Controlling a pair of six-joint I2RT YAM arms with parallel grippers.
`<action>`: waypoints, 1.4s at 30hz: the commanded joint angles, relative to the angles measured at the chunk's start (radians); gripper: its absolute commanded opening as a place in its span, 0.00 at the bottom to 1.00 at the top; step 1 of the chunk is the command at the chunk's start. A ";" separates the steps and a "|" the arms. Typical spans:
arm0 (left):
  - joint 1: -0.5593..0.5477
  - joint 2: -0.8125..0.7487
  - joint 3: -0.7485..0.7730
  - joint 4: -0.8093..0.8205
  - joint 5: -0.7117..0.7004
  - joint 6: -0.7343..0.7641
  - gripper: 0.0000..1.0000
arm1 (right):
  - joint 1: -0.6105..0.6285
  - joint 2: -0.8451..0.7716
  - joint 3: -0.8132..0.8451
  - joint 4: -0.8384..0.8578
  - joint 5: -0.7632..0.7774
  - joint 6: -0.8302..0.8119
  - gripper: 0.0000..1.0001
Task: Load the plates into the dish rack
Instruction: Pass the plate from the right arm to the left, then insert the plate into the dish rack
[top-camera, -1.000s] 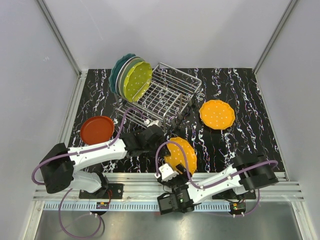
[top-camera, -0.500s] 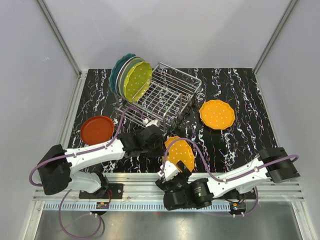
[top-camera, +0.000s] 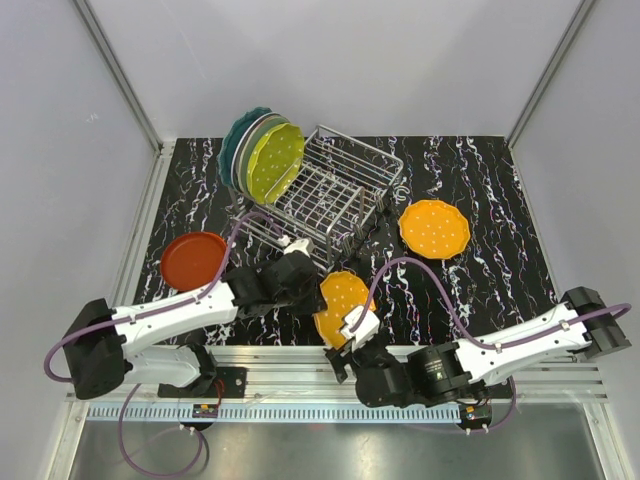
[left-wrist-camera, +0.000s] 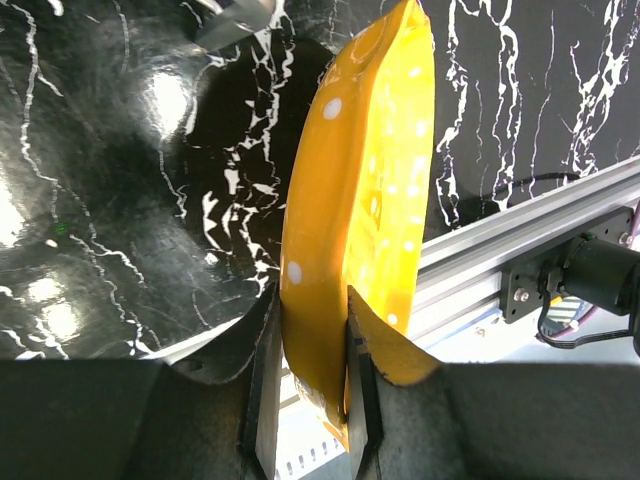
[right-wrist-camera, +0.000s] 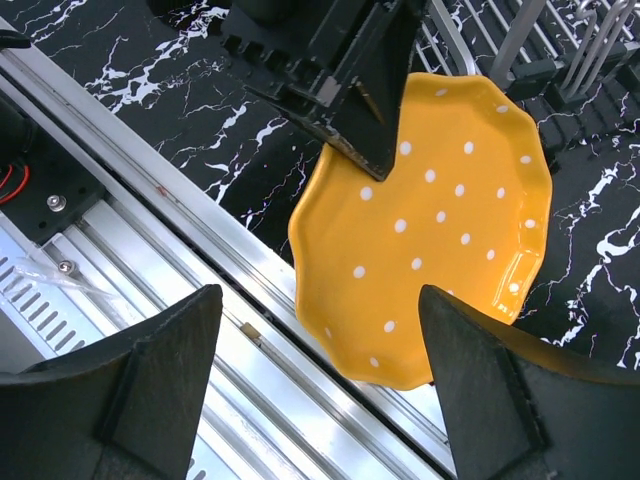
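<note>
My left gripper (top-camera: 318, 288) is shut on the rim of a dotted orange plate (top-camera: 340, 306), which it holds on edge above the table's near edge. In the left wrist view the plate (left-wrist-camera: 360, 200) stands upright and the gripper (left-wrist-camera: 312, 400) pinches its lower rim. My right gripper (top-camera: 343, 352) is open just in front of the plate, not touching it; in the right wrist view the gripper (right-wrist-camera: 320, 380) has the plate's lower edge and the rail showing between its fingers. The dish rack (top-camera: 340, 190) holds several plates (top-camera: 265, 155) at its left end.
A second dotted orange plate (top-camera: 434, 228) lies flat right of the rack. A red-orange plate (top-camera: 195, 258) lies at the left of the table. The aluminium rail (top-camera: 300, 362) runs along the near edge, under the held plate's lower rim.
The right gripper has opened, come off the dotted orange plate and moved up. The left gripper keeps the plate, which has shifted a little to the left.
</note>
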 joint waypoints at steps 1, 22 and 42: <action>-0.001 -0.076 -0.001 0.097 -0.021 0.007 0.00 | 0.004 -0.024 -0.001 -0.010 0.037 0.021 0.85; -0.001 -0.376 -0.076 0.007 -0.185 0.194 0.00 | -0.335 -0.176 -0.011 -0.089 -0.009 0.162 0.58; -0.001 -0.600 0.172 -0.197 -0.220 0.512 0.00 | -0.452 -0.239 -0.034 -0.035 0.025 0.050 0.54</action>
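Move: Pinched in the left hand, the orange plate is bound for the dish rack's open slots, about 28 cm ahead and 4 cm left of that hand, roughly level. The yellow-green plate beside them is some 32 cm ahead and 11 cm left, the rack's near corner 9 cm straight ahead, the red plates 10 cm ahead and 30 cm left. From the empty right hand, the table's orange plate lies about 30 cm ahead, 25 cm right and 15 cm lower. Still pinching the orange plate by its rim, the left hand carries it left, towards the red plates' side and away from the right hand, about 10 cm, rising nearly as much late on while its fingers tip forward some 25 degrees. The right hand, already clear of the plate, heads forward and right towards the orange plate on the table, turning clockwise some 25 degrees as its fingers partly close on nothing. ##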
